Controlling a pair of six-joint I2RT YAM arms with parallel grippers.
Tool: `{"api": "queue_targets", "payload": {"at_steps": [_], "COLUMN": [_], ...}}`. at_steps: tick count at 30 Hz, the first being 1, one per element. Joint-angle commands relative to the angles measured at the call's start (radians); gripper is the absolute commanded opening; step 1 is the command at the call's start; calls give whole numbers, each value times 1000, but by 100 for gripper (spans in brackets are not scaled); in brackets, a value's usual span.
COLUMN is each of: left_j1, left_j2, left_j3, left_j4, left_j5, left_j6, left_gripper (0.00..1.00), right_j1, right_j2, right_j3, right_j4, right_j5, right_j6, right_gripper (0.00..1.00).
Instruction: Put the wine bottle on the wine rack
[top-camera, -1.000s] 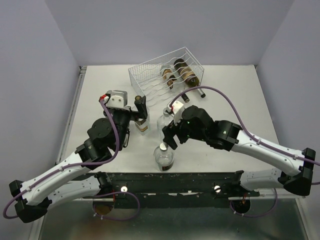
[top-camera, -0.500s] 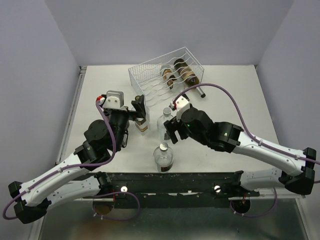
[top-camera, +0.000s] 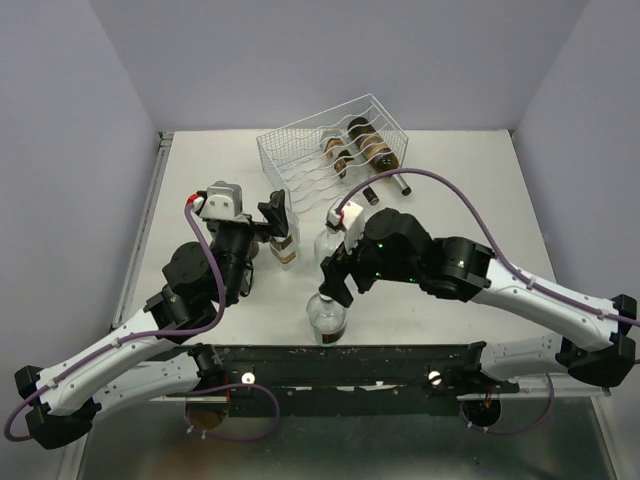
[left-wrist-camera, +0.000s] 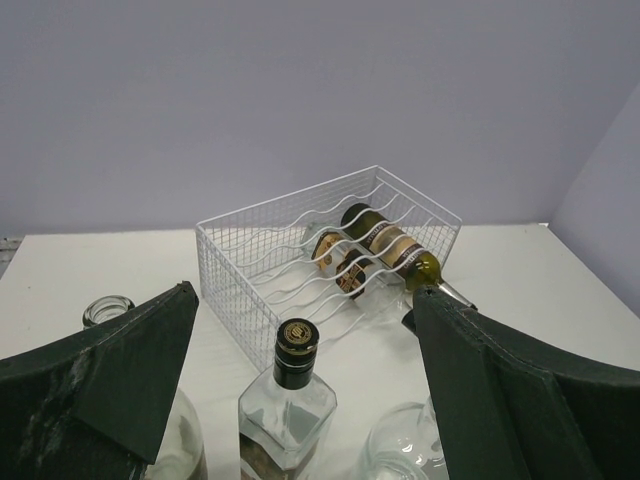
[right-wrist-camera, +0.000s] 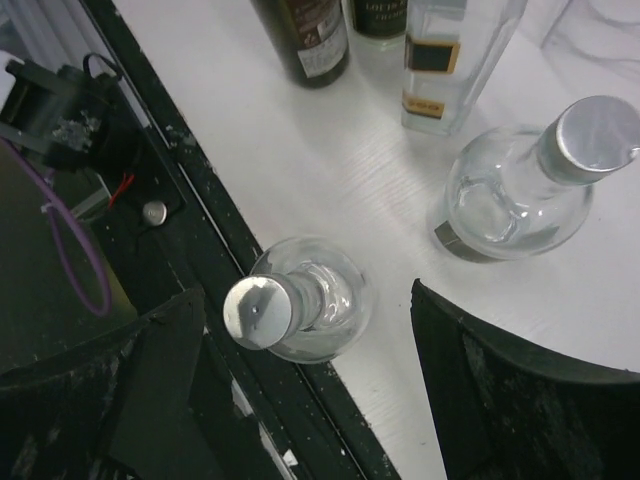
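The white wire wine rack (top-camera: 300, 160) stands at the back of the table, also in the left wrist view (left-wrist-camera: 240, 260). A dark wine bottle and a clear bottle with dark labels lie in its right rows. A round clear bottle with a silver stopper (top-camera: 326, 312) stands near the front edge. My right gripper (top-camera: 335, 275) hangs open just above it, its fingers on either side of the stopper (right-wrist-camera: 258, 310) without touching. My left gripper (top-camera: 280, 215) is open over a square clear bottle with a black cap (left-wrist-camera: 290, 395), which is not held.
A second round clear bottle (right-wrist-camera: 520, 190) and a tall square clear one (right-wrist-camera: 450, 55) stand close behind the first. Two dark bottles (right-wrist-camera: 305, 40) stand by them. The black front rail (top-camera: 350, 360) runs right beside the near round bottle.
My right gripper has risen a little and sits over the round bottle. The left arm shifted slightly left.
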Motion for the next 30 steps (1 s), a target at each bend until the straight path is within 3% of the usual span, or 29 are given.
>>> {"api": "queue_targets", "payload": {"at_steps": [1, 8, 13, 23, 30], "left_j1": [-2, -2, -2, -2, -2], "left_j2": [-1, 11, 14, 13, -18], "left_j3": [-13, -10, -11, -13, -37], "left_j4": [14, 16, 19, 22, 51], "left_j5": [-13, -12, -9, -33, -116], "left_j6": [-2, 4, 4, 3, -3], "left_gripper": [99, 99, 99, 99, 99], "right_j1": [50, 137, 140, 139, 140], "right_j2": [88, 182, 196, 184, 248], "right_j3": [39, 80, 62, -12, 43], "right_j4": [-125, -188, -205, -52, -123], "right_j5": [17, 148, 204, 285, 314], "right_j6": [-8, 34, 67, 101, 155], "right_gripper": [90, 88, 80, 70, 45]}}
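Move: The near round bottle, clear with a silver cap and standing by the table's front edge, is the one I go for: its middle lies about 3 cm to the left of my right hand, 1 cm back and 16 cm below. The second round bottle stands some 14 cm beyond it, and the clear square bottle about 16 cm ahead and 14 cm left of my right hand. From my left hand, the near round bottle is about 11 cm back, 13 cm right and 28 cm down. I lower my right hand about 8 cm onto the cap end of the near round bottle, swinging back nearly 3 cm on the way and then coming forward again by some 2 cm, with my fingers tipping some 15 degrees farther down. As the drop levels out, I close them from nearly wide to about half open, one on each side of the cap and neck; whether they touch yet can't be told. ##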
